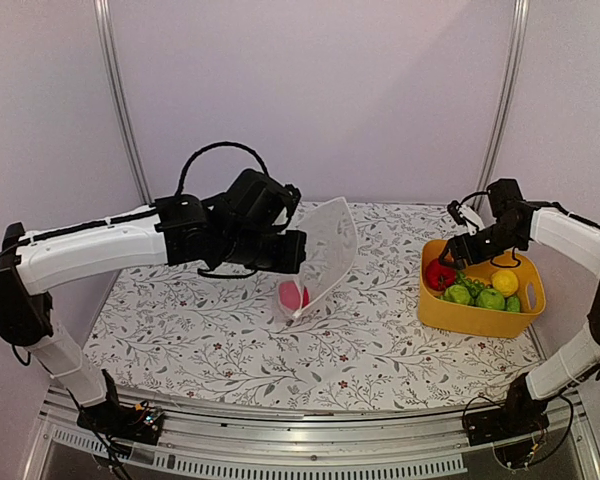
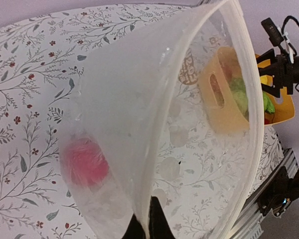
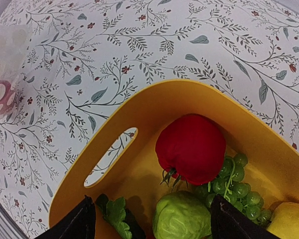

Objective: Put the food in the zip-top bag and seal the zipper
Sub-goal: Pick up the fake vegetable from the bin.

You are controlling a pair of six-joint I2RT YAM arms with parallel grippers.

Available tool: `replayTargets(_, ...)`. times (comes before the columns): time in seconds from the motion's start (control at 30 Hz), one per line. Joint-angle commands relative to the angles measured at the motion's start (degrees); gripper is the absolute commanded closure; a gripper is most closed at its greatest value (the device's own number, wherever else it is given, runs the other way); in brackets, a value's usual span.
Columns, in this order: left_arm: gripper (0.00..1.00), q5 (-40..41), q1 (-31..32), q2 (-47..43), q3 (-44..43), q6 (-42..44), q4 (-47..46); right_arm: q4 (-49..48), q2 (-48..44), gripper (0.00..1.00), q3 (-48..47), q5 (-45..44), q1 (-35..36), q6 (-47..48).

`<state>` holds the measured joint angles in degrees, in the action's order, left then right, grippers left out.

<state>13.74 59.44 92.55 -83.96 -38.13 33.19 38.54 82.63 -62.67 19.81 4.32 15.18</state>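
My left gripper (image 1: pixel 298 250) is shut on the rim of the clear zip-top bag (image 1: pixel 330 250), holding its mouth open toward the right. In the left wrist view the black fingers (image 2: pixel 157 224) pinch the zipper strip (image 2: pixel 154 149), and a pink-red piece of food (image 2: pixel 84 162) lies at the bag's bottom. My right gripper (image 3: pixel 150 209) hangs open inside the yellow tub (image 3: pixel 139 107), apart from the food. Under it lie a red tomato (image 3: pixel 192 147), a green ball (image 3: pixel 182 216), green grapes (image 3: pixel 234 184), a leafy green (image 3: pixel 114 214) and a yellow fruit (image 3: pixel 289 221).
The yellow tub (image 1: pixel 460 315) stands at the table's right side, about a hand's width from the bag. The floral tablecloth (image 1: pixel 200 330) covers the table. Metal frame posts (image 1: pixel 120 100) stand at the back corners.
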Motion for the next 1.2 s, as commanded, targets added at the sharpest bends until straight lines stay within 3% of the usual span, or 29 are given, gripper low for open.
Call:
replayTargets(0.0,1.0,-1.37,-0.64,-3.29,2.97,-0.38,-4.0,-5.64,3.14,0.22,0.6,-2.68,-0.31,-2.06)
replayTargets(1.17,1.0,-1.79,-0.63,-3.9,5.52,-1.0,-6.65,-14.6,13.52,0.18,1.77,-5.26,-0.13,-5.89)
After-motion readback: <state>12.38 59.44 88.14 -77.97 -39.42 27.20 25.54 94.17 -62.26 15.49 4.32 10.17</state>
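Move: The red vegetable I want lies about 7 cm ahead of my right hand, 2 cm to its left and 8 cm below, in the bin's left end. Green grapes sit some 7 cm right of it and level with it; a green cabbage is about 5 cm right of it and 6 cm nearer. My left hand has it roughly 35 cm to the right, 13 cm ahead and 16 cm below. I ease my right hand forward and down into the bin's left end, about 5 cm each way, keeping the fingers wide open and turning the wrist some 5 degrees clockwise, so the fingers come close over the red vegetable. My left hand stays nearly in place and keeps its pinch on the bag's rim. ##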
